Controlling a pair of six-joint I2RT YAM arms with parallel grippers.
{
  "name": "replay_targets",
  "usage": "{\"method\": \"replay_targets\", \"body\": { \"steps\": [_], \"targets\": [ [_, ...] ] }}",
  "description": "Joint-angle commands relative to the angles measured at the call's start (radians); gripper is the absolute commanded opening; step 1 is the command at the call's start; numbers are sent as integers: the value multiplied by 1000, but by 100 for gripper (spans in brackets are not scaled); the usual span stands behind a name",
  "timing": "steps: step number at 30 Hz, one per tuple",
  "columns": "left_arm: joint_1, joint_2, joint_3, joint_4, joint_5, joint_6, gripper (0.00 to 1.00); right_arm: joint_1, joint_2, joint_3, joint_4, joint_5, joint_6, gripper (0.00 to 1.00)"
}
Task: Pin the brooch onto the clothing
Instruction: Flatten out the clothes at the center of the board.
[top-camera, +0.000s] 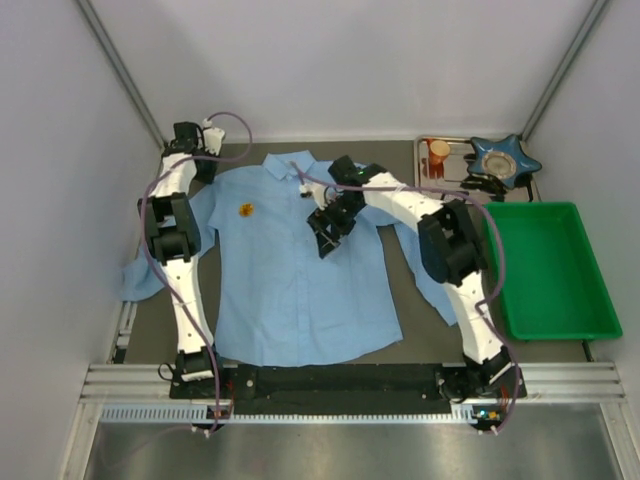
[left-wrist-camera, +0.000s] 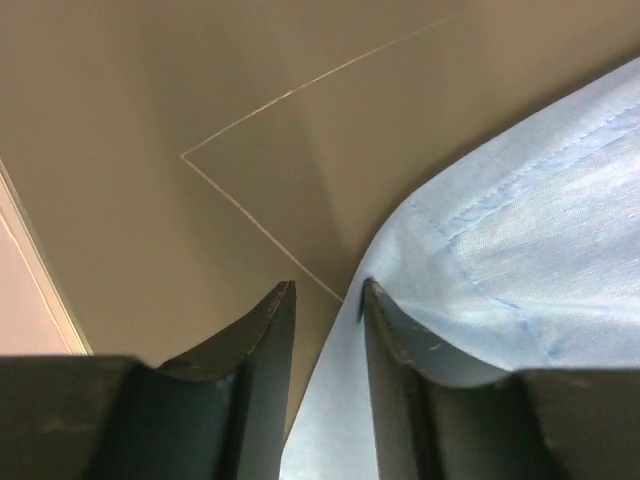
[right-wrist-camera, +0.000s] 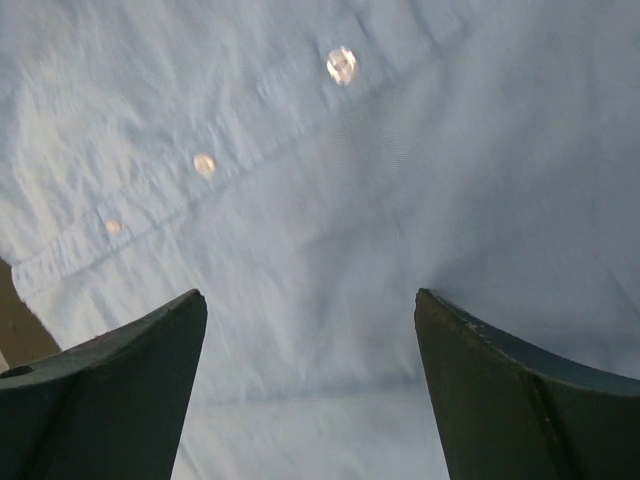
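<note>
The clothing (top-camera: 300, 280) is a light blue shirt spread flat on the dark table, collar at the back. A small orange-yellow brooch (top-camera: 245, 209) sits on its chest, left of the button line. My left gripper (top-camera: 205, 165) is at the shirt's back left shoulder. In the left wrist view its jaws (left-wrist-camera: 327, 287) stand a little apart over the shirt's edge (left-wrist-camera: 540, 230), gripping nothing. My right gripper (top-camera: 322, 240) hovers over the shirt's middle. It (right-wrist-camera: 310, 295) is wide open above plain fabric (right-wrist-camera: 320, 180) near the white buttons (right-wrist-camera: 341, 64). The brooch shows in neither wrist view.
A green tray (top-camera: 545, 270) lies at the right. Behind it is a metal tray (top-camera: 455, 175) with an orange cup (top-camera: 437, 155) and a blue star-shaped dish (top-camera: 503, 160). White walls close in the table's left, back and right sides.
</note>
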Motion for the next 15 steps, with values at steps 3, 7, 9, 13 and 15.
{"method": "replay_targets", "body": {
  "steps": [3, 7, 9, 13, 15],
  "targets": [
    [55, -94, -49, -20, 176, -51, 64, -192, -315, -175, 14, 16, 22, 85],
    [69, -254, -164, -88, 219, -30, 68, -268, -389, -257, 11, 97, -33, 86],
    [92, -319, -275, -133, 236, -5, 69, -292, -419, -304, 12, 123, -51, 85],
    [220, -501, -479, -309, 273, 122, 66, -300, -464, -377, 11, 78, -82, 83],
    [279, -598, -607, -377, 284, 237, 65, -300, -468, -398, 9, 53, -78, 82]
  ]
}}
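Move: Behind the left hand, the left sleeve's upper part lies about 14 cm back, 5 cm left and 2 cm down; the yellow brooch is 12 cm back and 12 cm right, the collar 4 cm ahead and 26 cm right. The right hand has the right sleeve's upper part about 23 cm right, 3 cm ahead and 4 cm down, the button strip 6 cm left, level with it, and the red-brown piece 16 cm ahead, 3 cm right. Sweeping about 16 cm to the right and rising some 7 cm, the open right hand crosses the shirt front towards the right sleeve, turning roughly 20 degrees clockwise. The left hand leaves the shirt's left shoulder edge, opening its fingers much wider, and draws back nearly 14 cm towards the upper left sleeve, lifting about 3 cm and tipping its fingers down. ##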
